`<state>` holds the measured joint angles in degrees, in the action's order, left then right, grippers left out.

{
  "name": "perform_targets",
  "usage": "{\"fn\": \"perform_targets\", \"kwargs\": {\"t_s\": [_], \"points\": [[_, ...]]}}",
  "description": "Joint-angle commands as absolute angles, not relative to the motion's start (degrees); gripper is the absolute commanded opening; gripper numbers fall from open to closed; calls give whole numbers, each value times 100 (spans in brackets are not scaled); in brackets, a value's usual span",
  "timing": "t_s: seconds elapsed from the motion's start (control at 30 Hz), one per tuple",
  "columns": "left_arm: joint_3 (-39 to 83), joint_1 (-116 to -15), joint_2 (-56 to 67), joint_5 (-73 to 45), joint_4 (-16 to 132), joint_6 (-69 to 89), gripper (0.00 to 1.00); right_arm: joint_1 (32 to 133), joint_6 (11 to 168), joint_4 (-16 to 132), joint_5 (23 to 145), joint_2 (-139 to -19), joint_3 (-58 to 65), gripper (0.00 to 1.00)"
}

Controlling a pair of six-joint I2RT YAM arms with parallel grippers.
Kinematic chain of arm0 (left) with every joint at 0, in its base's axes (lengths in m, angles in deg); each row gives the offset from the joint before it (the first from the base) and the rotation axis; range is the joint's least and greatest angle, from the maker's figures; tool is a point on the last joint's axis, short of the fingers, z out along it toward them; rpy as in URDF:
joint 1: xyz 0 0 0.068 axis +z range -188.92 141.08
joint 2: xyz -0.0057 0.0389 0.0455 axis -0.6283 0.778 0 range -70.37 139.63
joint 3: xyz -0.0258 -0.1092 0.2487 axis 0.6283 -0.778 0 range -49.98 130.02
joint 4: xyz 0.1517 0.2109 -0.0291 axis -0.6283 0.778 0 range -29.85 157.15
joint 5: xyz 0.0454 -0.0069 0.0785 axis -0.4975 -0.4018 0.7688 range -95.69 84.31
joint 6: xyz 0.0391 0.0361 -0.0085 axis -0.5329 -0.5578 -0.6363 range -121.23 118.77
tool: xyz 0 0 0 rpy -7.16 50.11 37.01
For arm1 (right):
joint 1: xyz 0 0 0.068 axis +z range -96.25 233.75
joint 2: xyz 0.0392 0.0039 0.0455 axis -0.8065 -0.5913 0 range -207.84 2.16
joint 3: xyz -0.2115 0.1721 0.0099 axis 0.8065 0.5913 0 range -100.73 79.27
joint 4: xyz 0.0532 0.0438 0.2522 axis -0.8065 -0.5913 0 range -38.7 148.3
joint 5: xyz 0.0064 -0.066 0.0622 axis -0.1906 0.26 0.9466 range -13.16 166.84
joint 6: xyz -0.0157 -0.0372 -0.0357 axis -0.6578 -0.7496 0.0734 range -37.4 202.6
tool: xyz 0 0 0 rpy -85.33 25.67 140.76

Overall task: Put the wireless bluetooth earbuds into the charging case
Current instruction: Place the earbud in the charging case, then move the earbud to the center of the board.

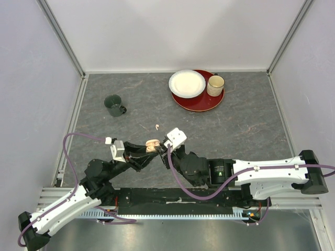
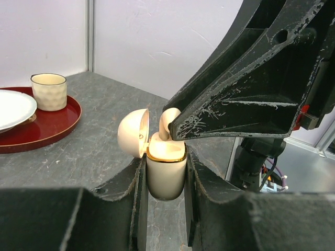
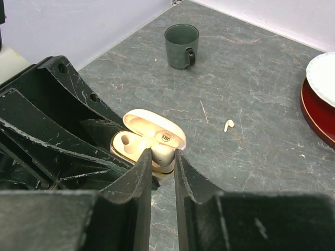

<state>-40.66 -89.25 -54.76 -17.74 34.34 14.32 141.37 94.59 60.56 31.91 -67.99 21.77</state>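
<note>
The cream charging case [image 2: 166, 175] with a gold rim stands upright with its lid open, and my left gripper [image 2: 165, 159] is shut on its body. From above, the case [image 1: 152, 145] hangs just in front of both arms. My right gripper [image 3: 163, 157] is shut on one white earbud [image 3: 164, 150], whose bud end rests at the case's [image 3: 125, 147] open mouth. The left wrist view shows that earbud [image 2: 167, 121] poking into the opening under a right finger [image 2: 246, 94]. A second earbud [image 3: 229, 125] lies loose on the grey table [image 1: 157, 126], a little beyond the case.
A dark green mug [image 1: 113, 105] stands at the back left. A red tray [image 1: 201, 100] at the back right carries a white plate [image 1: 187, 83] and a cream cup [image 1: 215, 85]. White walls close off the table on three sides.
</note>
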Motion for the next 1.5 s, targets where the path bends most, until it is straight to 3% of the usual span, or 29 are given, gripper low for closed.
{"fn": "perform_targets", "kwargs": {"t_s": [0.0,0.07,0.2,0.27,0.3,0.5,0.7,0.87,1.07,1.33,1.47], "points": [[-3961,-8920,-5543,-1676,2798,1362,2,14261,9657,5672,3535,-6938,1977,15],[-3978,-8920,-5552,-1667,2798,1362,2,14261,9692,5663,3553,-6912,1959,21],[-4005,-8911,-5552,-1659,2789,1362,2,14261,9859,5584,3527,-6860,1793,51],[-4013,-8911,-5543,-1676,2789,1362,2,14243,9930,5575,3570,-6824,1722,58],[-4013,-8911,-5552,-1694,2789,1362,2,14217,9973,5575,3579,-6807,1652,67],[-4031,-8911,-5622,-1694,2842,1362,2,13885,10334,5628,3561,-6394,1476,88],[-4066,-8920,-5736,-1667,2912,1371,2,12979,10965,5584,4106,-5753,1616,97],[-4057,-8920,-5815,-1667,3000,1353,2,12372,11423,5330,4370,-5585,1695,98],[-4031,-8911,-5833,-1650,3087,1309,2,11530,12688,3970,4317,-5778,1502,98],[-4005,-8920,-6114,-1615,3342,1204,2,10113,13208,3046,6144,-6884,1108,98],[-4005,-8911,-6281,-1562,3448,1169,2,9902,12998,2420,6137,-7702,545,98]]}}
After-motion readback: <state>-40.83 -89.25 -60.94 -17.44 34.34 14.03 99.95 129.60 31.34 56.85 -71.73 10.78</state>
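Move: The charging case, held in my left fingers and about 1 cm beyond them, is right at my right fingertips, its middle about 2 cm below and 1 cm to the left of my right hand; those fingers still grip the earbud in its slot. From my right hand, the last loose earbud lies on the table some 22 cm ahead, 3 cm left and 27 cm below; a closed white case lies 7 cm ahead, 2 cm right, equally low. I open my right fingers wide to let go of the earbud, ease off slightly backward, then lift about 8 cm while swinging forward and to the right, clear of the charging case. From there I sweep on forward and down, ending about 16 cm ahead and 11 cm right of my start, tipping the hand down and turning it clockwise about 30 degrees. My left fingers keep the case and raise it about 2 cm. ##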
